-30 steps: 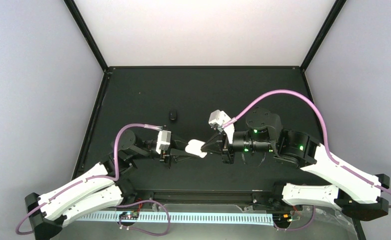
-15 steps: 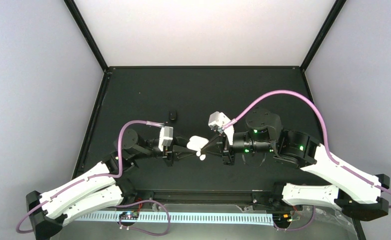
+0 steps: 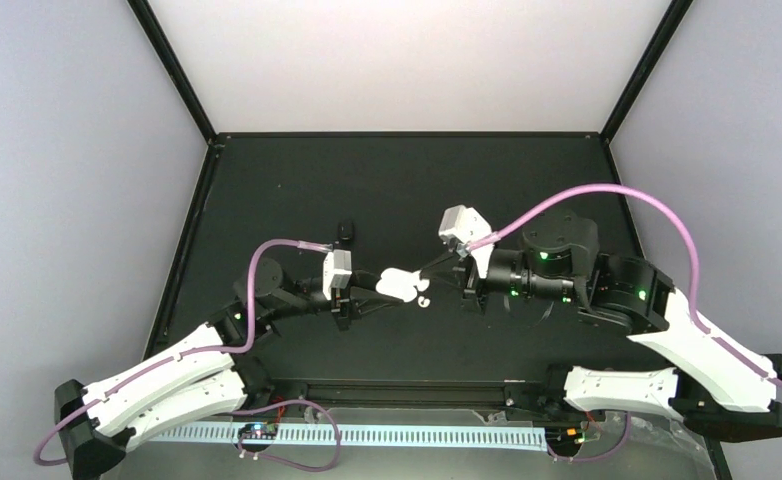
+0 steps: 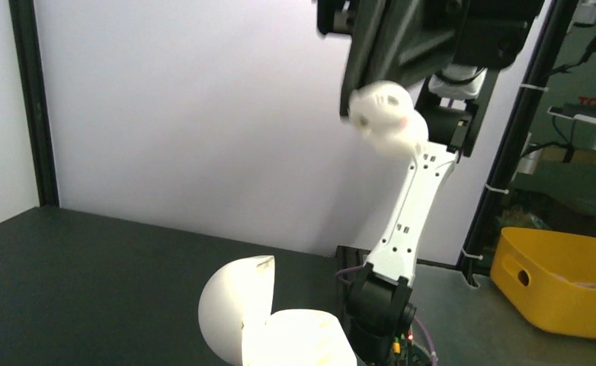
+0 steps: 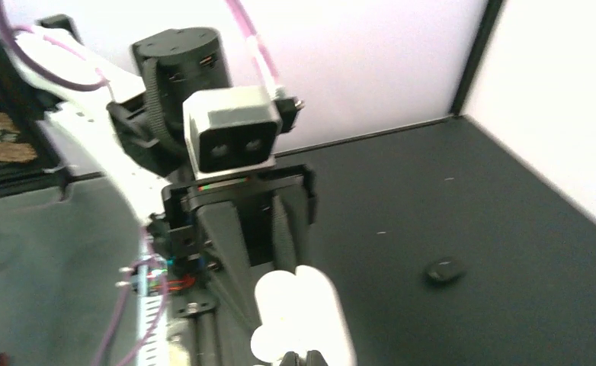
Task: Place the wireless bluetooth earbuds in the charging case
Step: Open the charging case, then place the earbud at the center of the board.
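Observation:
My left gripper (image 3: 387, 287) is shut on the white charging case (image 3: 399, 283), held above the table with its rounded lid (image 4: 238, 305) swung open. Just to the case's right, my right gripper (image 3: 429, 278) is shut, and a white curled earbud (image 3: 423, 298) sits at its fingertips. That earbud shows as a blurred white blob (image 4: 382, 118) under the black fingers in the left wrist view. A round white blob (image 5: 268, 343) beside the shut tips (image 5: 302, 357) in the right wrist view may be the same earbud. One black object (image 3: 345, 232) lies on the table behind the left wrist.
The black table (image 3: 407, 180) is walled by pale panels at the back and sides. A yellow bin (image 4: 562, 282) stands off the table beyond the right arm's base. The black object (image 5: 443, 271) lies alone on the mat.
My right arm has drawn back to the right, away from the case, with the white earbud moving along at its tips. My left gripper has shifted the case slightly up and right.

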Available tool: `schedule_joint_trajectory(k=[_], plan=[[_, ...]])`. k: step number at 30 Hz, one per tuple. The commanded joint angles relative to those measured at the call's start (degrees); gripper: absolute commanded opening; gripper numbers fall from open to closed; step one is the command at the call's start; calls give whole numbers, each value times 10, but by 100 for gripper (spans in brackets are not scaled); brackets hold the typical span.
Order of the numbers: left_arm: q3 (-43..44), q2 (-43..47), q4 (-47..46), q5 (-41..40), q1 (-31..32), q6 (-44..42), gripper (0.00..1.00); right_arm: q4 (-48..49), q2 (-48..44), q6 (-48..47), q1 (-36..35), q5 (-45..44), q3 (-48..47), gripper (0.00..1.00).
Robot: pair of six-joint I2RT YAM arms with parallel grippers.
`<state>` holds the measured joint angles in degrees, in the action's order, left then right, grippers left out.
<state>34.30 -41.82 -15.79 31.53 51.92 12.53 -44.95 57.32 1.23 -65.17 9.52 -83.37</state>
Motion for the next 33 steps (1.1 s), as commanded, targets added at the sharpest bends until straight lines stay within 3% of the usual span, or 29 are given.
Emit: schedule_joint_trajectory(k=[1,7,12,15,25,33], plan=[[-8,-3,15,-22,-10,-1,2,-50,-1,-73,2,-136,-17,1],[-18,29,41,-27,-13,-10,2,-10,-21,-18,15,-266,107,1],[-22,54,58,-24,-13,-10,2,80,-21,84,126,-163,270,1],[-24,64,70,-21,-13,-11,1,128,7,116,150,-149,331,1],[-65,92,54,-13,-13,0,2,257,148,263,210,-156,432,1],[-69,98,71,-8,-13,-11,2,285,221,271,210,-138,448,1]])
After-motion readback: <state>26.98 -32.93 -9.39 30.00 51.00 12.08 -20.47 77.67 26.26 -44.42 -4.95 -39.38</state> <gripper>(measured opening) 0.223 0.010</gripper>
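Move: The white earbud lying on the table is about 16 cm ahead of the right hand and 39 cm below it, roughly 1 cm to its right; a black earbud is some 8 cm beyond it and 7 cm farther right. The open white case, held in the left fingers, is about 4 cm to the right hand's left, 1 cm ahead and 6 cm lower. From the left hand, the table earbud is 16 cm ahead, 5 cm right, 33 cm down. With a white earbud still at its shut fingertips, the right hand leaves the already open case and, after a tiny lift, swoops some 36 cm down while going about 14 cm forward and 7 cm to its right, towards the table earbud, its wrist swinging from sideways to steeply down and slowing near the end. The left hand keeps its grip on the case and sinks about 4 cm, easing 2 cm to its left. ##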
